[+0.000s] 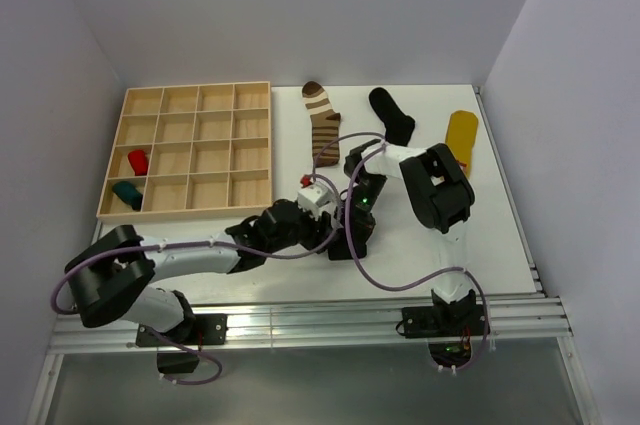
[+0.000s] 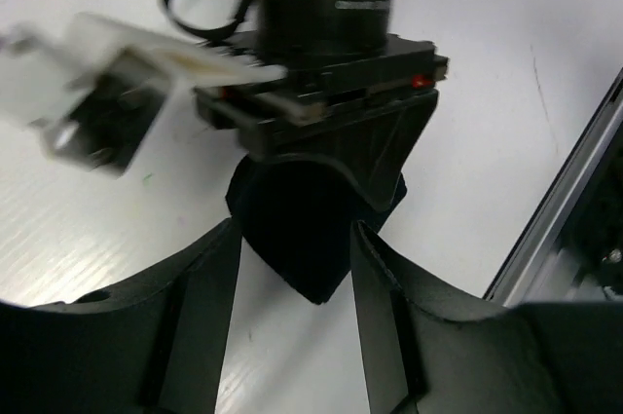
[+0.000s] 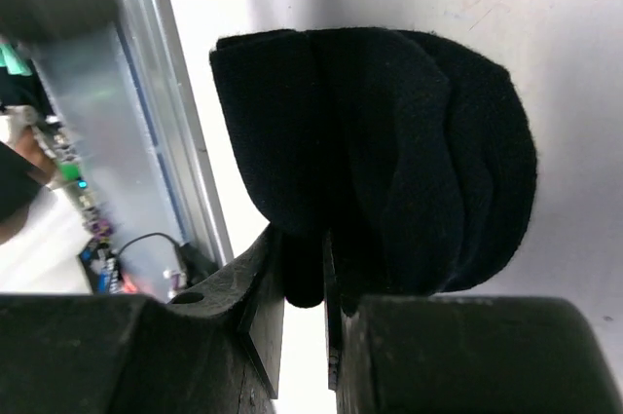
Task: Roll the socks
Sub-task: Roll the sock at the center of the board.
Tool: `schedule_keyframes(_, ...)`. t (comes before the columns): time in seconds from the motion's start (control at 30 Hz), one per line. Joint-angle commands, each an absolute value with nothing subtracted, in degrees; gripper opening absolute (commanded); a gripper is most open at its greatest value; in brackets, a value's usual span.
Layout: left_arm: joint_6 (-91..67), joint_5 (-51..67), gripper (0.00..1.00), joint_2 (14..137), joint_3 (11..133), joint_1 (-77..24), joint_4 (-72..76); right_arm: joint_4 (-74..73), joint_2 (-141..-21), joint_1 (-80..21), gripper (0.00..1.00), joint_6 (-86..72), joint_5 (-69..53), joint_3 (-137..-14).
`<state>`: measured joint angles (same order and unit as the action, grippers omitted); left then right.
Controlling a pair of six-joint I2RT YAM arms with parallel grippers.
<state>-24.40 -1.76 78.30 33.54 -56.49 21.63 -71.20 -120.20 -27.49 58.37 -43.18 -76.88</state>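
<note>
A rolled black sock (image 3: 389,161) lies low over the white table, and my right gripper (image 3: 304,248) is shut on a fold at its edge. In the left wrist view the same black roll (image 2: 302,229) hangs under the right gripper's body (image 2: 321,63). Its lower tip sits between the fingers of my left gripper (image 2: 292,273), which stands open with a gap on both sides. From above, both grippers meet at the table's middle, left (image 1: 322,228) and right (image 1: 350,217). At the back lie a brown-and-cream striped sock (image 1: 322,123), a plain black sock (image 1: 392,115) and a yellow sock (image 1: 461,137).
A wooden compartment tray (image 1: 190,95) fills the back left, with a red roll (image 1: 137,161) and a teal roll (image 1: 127,194) in its left column. A metal rail (image 1: 330,315) runs along the near edge. Purple cables (image 1: 400,280) loop around the arms.
</note>
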Motion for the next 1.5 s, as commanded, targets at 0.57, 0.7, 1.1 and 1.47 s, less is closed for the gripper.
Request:
schedule_keyframes(0.57,-10.28,6.24,0.52,96.15,43.07,-62.67,22.32,-71.37,-127.18,-25.58,0.13,57.31,-39.9,-80.24)
schedule_keyframes(0.7,-11.07,7.73,0.51,97.2,43.42,-62.67,22.24,-71.02,-127.27,-25.4,0.13,56.87,-39.9,-80.16)
schedule_keyframes(1.1,-19.68,17.75,0.0,103.71,44.91,-58.8,17.15,-63.29,-121.22,-25.14,0.35,51.51,-38.15,-76.56)
schedule_keyframes(1.47,-29.44,30.05,0.0,109.33,46.14,-50.28,13.0,-57.66,-111.02,-19.69,0.53,46.58,-40.42,-74.27)
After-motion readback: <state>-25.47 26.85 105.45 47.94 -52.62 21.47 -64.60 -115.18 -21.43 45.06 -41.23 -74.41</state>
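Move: The half-folded black sock at the centre has its middle about 7 cm to the right of the open left hand, 3 cm back and some 9 cm below. From that hand the brown striped sock lies roughly 29 cm straight ahead, and the divided tray's middle some 23 cm ahead and 33 cm left. The right hand already pinches the centre sock, whose middle lies about 3 cm left and 1 cm back; the white-striped black sock is about 29 cm ahead, 6 cm right. The left hand drops some 7 cm with its fingers open while swinging about 6 cm right and 4 cm back onto the near-left part of the black sock, wrist turning roughly 20 degrees clockwise; there the fingers shut and pinch the fabric, then ease about 1 cm forward. The right hand keeps its pinch almost in place until the left has closed, then opens, lets go of the sock and draws off 2 to 3 cm forward and slightly right. ##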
